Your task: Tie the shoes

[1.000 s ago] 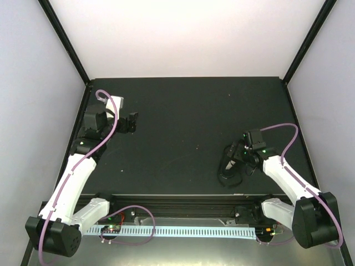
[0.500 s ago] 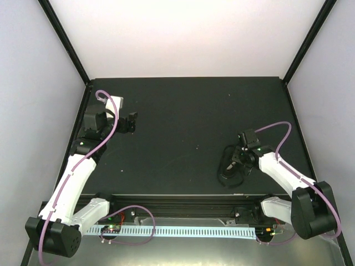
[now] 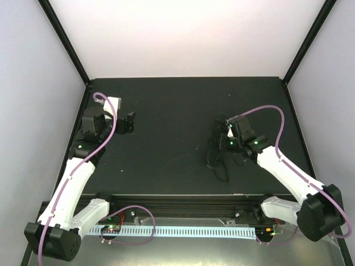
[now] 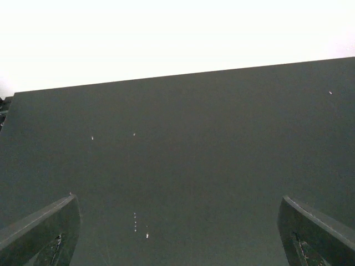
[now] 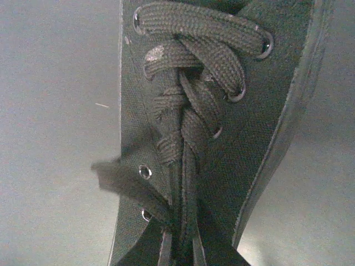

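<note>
The small black lace-up shoe hangs from my right gripper over the right half of the black table, and its thin laces trail down toward the front. In the right wrist view the shoe fills the frame, with crossed laces and metal eyelets. My right gripper is shut on the shoe's upper at the lace line. My left gripper is open and empty at the far left. Its fingers stand wide apart over bare table.
The black table is edged by black frame posts and pale walls on three sides. A white slotted strip runs along the front, below the arm bases. A purple cable loops over each arm.
My right arm has carried the shoe from near the front right edge back and to the left, with the laces trailing behind. The left arm has barely moved.
</note>
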Controlling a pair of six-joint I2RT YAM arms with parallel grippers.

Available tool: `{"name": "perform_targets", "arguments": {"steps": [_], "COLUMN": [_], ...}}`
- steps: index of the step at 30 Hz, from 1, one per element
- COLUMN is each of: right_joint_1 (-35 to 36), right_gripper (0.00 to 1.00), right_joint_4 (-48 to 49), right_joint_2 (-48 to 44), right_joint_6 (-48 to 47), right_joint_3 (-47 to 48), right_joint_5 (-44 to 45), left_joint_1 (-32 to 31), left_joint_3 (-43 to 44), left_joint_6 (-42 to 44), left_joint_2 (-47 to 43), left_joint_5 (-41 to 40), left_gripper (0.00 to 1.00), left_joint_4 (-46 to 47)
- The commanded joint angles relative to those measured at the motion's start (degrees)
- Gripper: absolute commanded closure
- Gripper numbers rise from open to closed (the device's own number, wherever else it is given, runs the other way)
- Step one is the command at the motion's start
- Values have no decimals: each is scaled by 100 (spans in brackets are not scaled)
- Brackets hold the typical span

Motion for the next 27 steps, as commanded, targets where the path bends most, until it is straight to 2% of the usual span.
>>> {"name": "perform_targets", "arguments": {"steps": [1,6,14,20,24,27], "right_joint_1": [534,882,1352,1441,1665,1873], "right_gripper": [98,98,98,98,98,98], "right_joint_4": [431,463,982,1109,1152,1035], "right_joint_2": [-421,-264,365,1001,1358,1695], "right_joint_6": [-215,-219,-65,-237,-248,-88], "right_joint_3": [1028,1340,795,595,724,837], "right_joint_5": [-340,-333,-200,-6,-144,-140], "left_joint_1": [-19,-15,-15,-330,-721,-1062], "left_joint_3": [-11,-52,-55,-50,-100,-714], "left_joint_6": [105,99,70,60,-935,-2063], "left_joint_2": [-148,-195,-147,-7,280,483], "left_joint_5": [-210,-215,-90,523,967,1168], "left_gripper": [1,1,1,1,1,4], "left_joint_4": [88,82,99,154,-8,550]}}
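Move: The right hand already holds the shoe by its laces, the shoe's middle some 4 cm beneath the fingers; a loose lace loop trails about 10 cm back, 1 cm left and 8 cm lower. The bare table spot being headed for lies roughly 10 cm left, 2 cm back and 13 cm below. From the left hand the shoe is some 35 cm right, 8 cm back and 20 cm below. Still pinching the laces, the right hand swings the shoe 10 cm left, rising then sinking; left hand moves rightward. ##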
